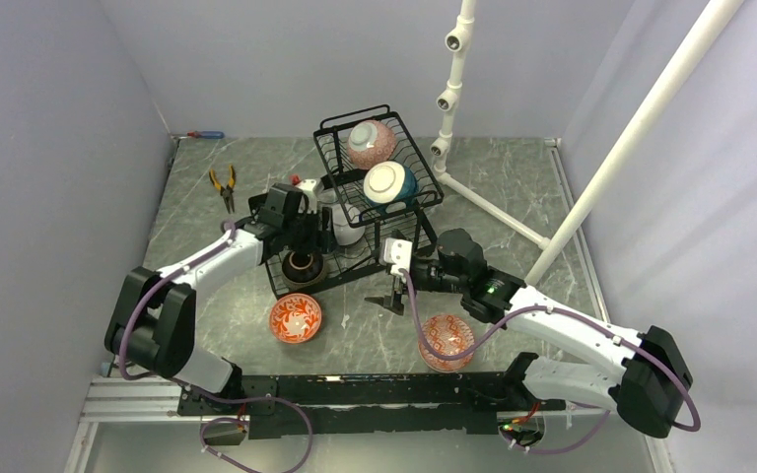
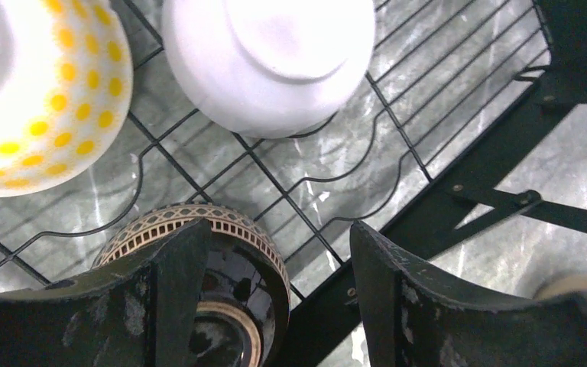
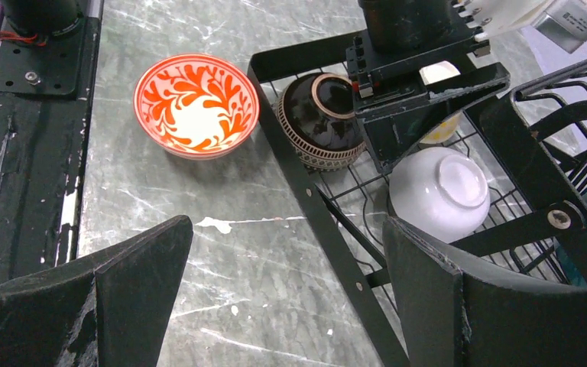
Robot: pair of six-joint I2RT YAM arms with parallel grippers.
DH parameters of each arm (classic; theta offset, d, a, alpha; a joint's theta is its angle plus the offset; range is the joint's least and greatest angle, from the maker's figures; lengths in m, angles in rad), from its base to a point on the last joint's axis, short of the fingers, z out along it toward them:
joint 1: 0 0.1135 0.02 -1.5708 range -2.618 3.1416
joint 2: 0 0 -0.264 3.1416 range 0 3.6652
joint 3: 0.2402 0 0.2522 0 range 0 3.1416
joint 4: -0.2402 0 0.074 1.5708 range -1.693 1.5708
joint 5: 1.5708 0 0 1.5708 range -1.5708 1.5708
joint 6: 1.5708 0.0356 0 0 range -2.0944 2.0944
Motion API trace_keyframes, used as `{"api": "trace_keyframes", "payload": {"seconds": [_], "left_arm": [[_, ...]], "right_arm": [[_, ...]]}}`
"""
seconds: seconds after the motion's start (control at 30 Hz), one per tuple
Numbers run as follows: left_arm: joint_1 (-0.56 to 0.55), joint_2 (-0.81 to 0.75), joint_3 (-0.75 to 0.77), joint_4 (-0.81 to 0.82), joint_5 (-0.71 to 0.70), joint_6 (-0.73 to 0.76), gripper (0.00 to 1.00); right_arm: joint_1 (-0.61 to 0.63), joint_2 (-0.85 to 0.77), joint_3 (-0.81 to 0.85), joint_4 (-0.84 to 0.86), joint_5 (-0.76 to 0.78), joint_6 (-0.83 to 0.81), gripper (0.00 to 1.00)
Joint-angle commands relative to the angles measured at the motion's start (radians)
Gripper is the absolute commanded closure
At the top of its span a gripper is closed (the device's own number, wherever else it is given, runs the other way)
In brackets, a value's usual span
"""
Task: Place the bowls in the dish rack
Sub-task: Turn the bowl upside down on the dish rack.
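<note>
The black wire dish rack [image 1: 409, 225] stands mid-table. Its raised tier holds a pink bowl [image 1: 372, 141] and a teal-and-white bowl [image 1: 388, 183]. In the base a brown bowl [image 2: 233, 252] rests upside down near a white bowl [image 2: 267, 61] and a yellow-dotted bowl [image 2: 38, 92]. My left gripper [image 2: 279, 229] hangs over the brown bowl, jaws apart, one finger in front of it and a gap at the other. Two red-patterned bowls [image 1: 296, 317] [image 1: 446, 340] sit on the table. My right gripper [image 3: 287, 225] is open over the table beside the rack's front rail [image 3: 329, 229].
Orange-handled pliers [image 1: 223, 183] lie at the back left. A white pipe stand [image 1: 453, 89] rises behind the rack, and a slanted white pipe [image 1: 631, 138] crosses the right side. Grey walls close in on both sides.
</note>
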Motion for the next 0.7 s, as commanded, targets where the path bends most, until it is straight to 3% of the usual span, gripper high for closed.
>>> {"api": "trace_keyframes", "payload": {"seconds": [0.0, 0.4, 0.43, 0.47, 0.67], "left_arm": [[0.001, -0.038, -0.056, 0.013, -0.090, -0.065, 0.29], [0.001, -0.396, -0.159, 0.103, -0.187, -0.054, 0.31], [0.002, -0.425, -0.162, 0.102, -0.188, -0.050, 0.28], [0.001, -0.448, -0.164, 0.101, -0.188, -0.051, 0.07], [0.002, -0.568, -0.160, -0.011, -0.302, -0.086, 0.04]], "right_arm": [[0.002, -0.022, 0.034, 0.000, 0.007, -0.014, 0.00], [0.001, -0.046, -0.004, 0.067, 0.019, 0.033, 0.00], [0.002, -0.053, -0.012, 0.079, 0.034, 0.045, 0.00], [0.002, -0.062, -0.022, 0.093, 0.046, 0.058, 0.00], [0.002, -0.142, -0.111, 0.199, 0.170, 0.174, 0.00]]}}
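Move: The black bowl, bottom-up and a little tilted at the rack's near-left corner, has its middle about 4 cm back, 4 cm left and 4 cm below the left hand, the left finger over its side. From this hand the white bowl stands 3 cm ahead and 6 cm right, the yellow-dotted bowl 6 cm ahead and 4 cm left, both some 4 cm lower; the orange bowl is 16 cm back, 5 cm left, 8 cm below. From the right hand the black bowl lies about 6 cm ahead, 15 cm left, 13 cm below. Keep the left gripper low and sweep it some 3 cm left and slightly back, nudging the black bowl's side with the left finger to settle it. Then climb about 11 cm clear of it, still easing left, tilting the fingers up some 20 degrees with a slight counter-clockwise turn, and open them wide near the end. ##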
